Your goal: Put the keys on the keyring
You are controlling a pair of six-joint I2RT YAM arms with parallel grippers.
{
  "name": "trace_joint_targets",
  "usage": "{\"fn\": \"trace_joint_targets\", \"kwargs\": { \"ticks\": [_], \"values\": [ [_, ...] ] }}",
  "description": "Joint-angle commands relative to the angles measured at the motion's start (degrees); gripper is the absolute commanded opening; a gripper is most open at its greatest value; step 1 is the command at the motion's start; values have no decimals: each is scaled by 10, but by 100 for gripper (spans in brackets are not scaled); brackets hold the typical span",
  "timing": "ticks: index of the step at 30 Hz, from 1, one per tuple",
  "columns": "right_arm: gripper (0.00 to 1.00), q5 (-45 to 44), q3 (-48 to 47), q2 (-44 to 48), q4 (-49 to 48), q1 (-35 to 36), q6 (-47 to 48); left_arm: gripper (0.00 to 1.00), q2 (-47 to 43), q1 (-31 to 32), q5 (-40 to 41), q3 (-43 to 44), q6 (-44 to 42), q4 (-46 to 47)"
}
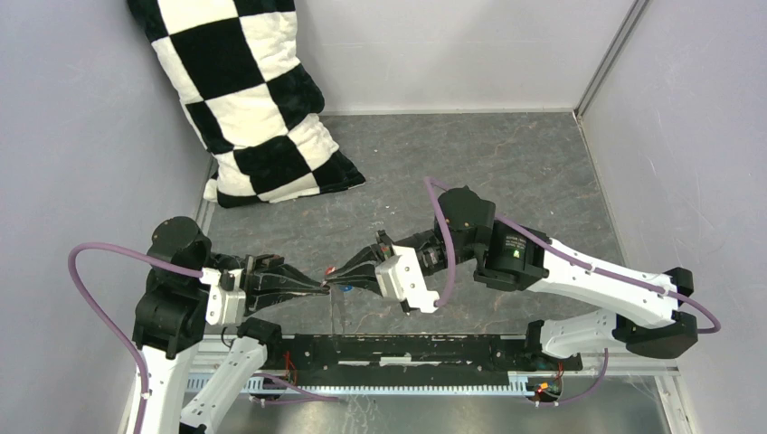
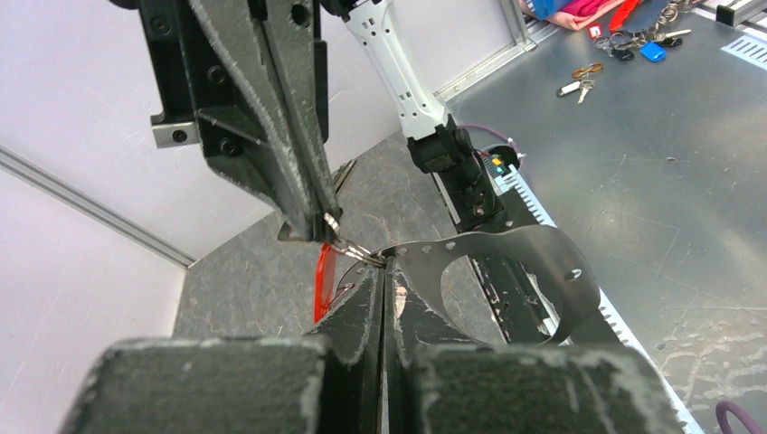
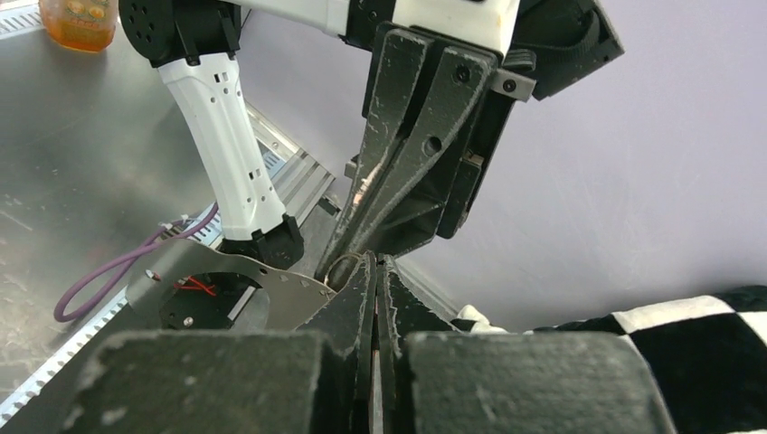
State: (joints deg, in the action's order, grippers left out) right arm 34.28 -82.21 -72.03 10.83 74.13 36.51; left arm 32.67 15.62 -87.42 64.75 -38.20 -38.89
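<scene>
My two grippers meet tip to tip above the near middle of the table. The left gripper [image 1: 321, 287] [image 2: 384, 269] is shut on one end of the keyring [image 2: 543, 249], a thin grey flat band that loops out to its right. The band also shows in the right wrist view as the keyring [image 3: 271, 287]. The right gripper [image 1: 339, 274] [image 3: 375, 262] is shut on the red key [image 2: 323, 280]. The key's red head hangs just under those tips, with a small metal part reaching to the band's end. A blue key [image 1: 346, 289] shows as a speck below the right gripper.
A black-and-white checkered pillow [image 1: 253, 99] leans in the far left corner, against the grey walls that enclose the table. A black rail [image 1: 407, 353] runs along the near edge between the arm bases. Off the table lie loose key bunches [image 2: 633, 41] and an orange bottle [image 3: 77, 18].
</scene>
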Motion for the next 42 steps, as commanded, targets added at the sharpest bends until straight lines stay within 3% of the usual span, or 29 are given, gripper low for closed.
{"fn": "trace_joint_targets", "kwargs": {
  "ticks": [1,13,27,38,42],
  "values": [
    [0,31,-53,-29,43,-18,-20,2,-10,2,-35,4,-5,13],
    [0,118,-82,-44,89,-20,-20,2,-11,2,-26,6,2,13],
    [0,27,-22,16,17,-20,-39,2,-34,2,42,-17,1,12],
    [0,-28,-12,30,30,-20,-26,23,-40,2,179,12,-1,7],
    [0,-36,-12,33,38,-21,-24,29,-24,2,223,49,-22,-45]
  ]
}}
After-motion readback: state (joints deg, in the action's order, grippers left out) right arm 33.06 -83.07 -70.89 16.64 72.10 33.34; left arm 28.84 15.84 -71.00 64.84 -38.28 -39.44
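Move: Both closed grippers meet at the keyring: the coiled ring lies about 1 cm ahead of and 1 cm above the left fingertips, and about 1 cm back from and 1 cm below the right ones. The red tag hangs some 3 cm below the right fingertips, 1 cm ahead. From the left hand, the holed steel plate hangs roughly 5 cm back, 1 cm right and 3 cm lower; the blue tag dangles about 4 cm right and 4 cm down. Keep the right gripper shut on the keyring and dip it about 2.5 cm with its fingertips tipping down, then lift it most of the way back while drawing it 2 cm right, and ease it forward at the end. Meanwhile back the left gripper off 1 cm, hold, then open it partway to release its pinch and swing it some 4 cm forward, turning about 15 degrees counter-clockwise. ##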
